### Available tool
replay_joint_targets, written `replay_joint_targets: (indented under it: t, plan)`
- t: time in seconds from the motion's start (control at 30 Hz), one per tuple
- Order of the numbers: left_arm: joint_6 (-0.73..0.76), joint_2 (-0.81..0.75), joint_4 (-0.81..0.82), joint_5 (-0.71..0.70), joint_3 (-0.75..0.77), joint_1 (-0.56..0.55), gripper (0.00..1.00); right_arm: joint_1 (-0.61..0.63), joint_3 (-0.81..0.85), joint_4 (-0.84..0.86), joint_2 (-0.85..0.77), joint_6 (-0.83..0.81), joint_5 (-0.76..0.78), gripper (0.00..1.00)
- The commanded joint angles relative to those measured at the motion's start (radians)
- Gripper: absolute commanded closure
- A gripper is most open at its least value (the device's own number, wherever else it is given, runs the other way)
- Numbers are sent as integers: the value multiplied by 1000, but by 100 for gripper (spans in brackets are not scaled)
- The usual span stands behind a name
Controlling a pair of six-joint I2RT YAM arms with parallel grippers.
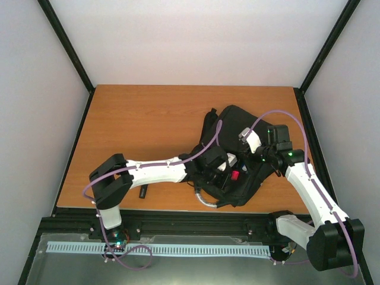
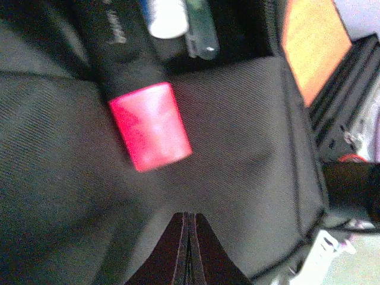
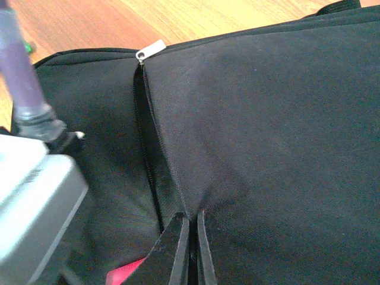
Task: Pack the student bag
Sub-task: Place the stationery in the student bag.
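The student bag (image 1: 237,148), a large black fabric backpack, lies on the right half of the table with a pocket unzipped. A black marker with a red cap (image 2: 151,126) sticks out of the pocket; the cap also shows in the top view (image 1: 235,175). A white-capped item (image 2: 168,18) and a clear pen (image 2: 202,37) lie deeper inside. My left gripper (image 2: 189,218) (image 1: 227,169) is shut and empty, just above the bag fabric (image 2: 237,136) below the red cap. My right gripper (image 3: 190,218) (image 1: 246,160) is shut, pinching the bag fabric (image 3: 267,130) at the zipper edge.
A silver zipper pull (image 3: 150,50) sits at the far end of the open zipper. The left gripper's grey body (image 3: 35,196) is close on the left of the right jaws. A small dark object (image 1: 143,192) lies on the wooden table (image 1: 148,119) near its front edge.
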Motion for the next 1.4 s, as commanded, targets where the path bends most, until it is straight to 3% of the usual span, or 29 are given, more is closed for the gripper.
replay_joint_targets:
  t: [0.0, 0.3, 0.77, 1.07, 1.37]
  plan:
    - [-48, 51, 65, -128, 24, -8, 99, 3, 12, 34, -14, -11, -60, 96]
    - [-47, 137, 166, -196, 61, -8, 99, 3, 12, 33, -9, -11, -70, 96]
    - [-139, 201, 271, -426, 111, 15, 99, 3, 12, 33, -6, -12, -65, 96]
    - [-163, 182, 554, -481, 10, 19, 99, 3, 12, 34, -6, -11, -62, 95]
    - [-206, 144, 613, -476, -61, 19, 99, 3, 12, 40, -10, -7, -36, 96]
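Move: The pink highlighter lies in the bag's mouth, its middle about 7 cm ahead of the left hand, 5 cm to its right and 4 cm lower; the glue stick is some 4 cm farther right, level with it. From the right hand, whose fingers already hold the bag's flap edge, the highlighter is about 5 cm back, 3 cm left and 6 cm down. Closed left fingers dip, then push the pink highlighter about 10 cm forward into the bag, turning 25 degrees counter-clockwise. ##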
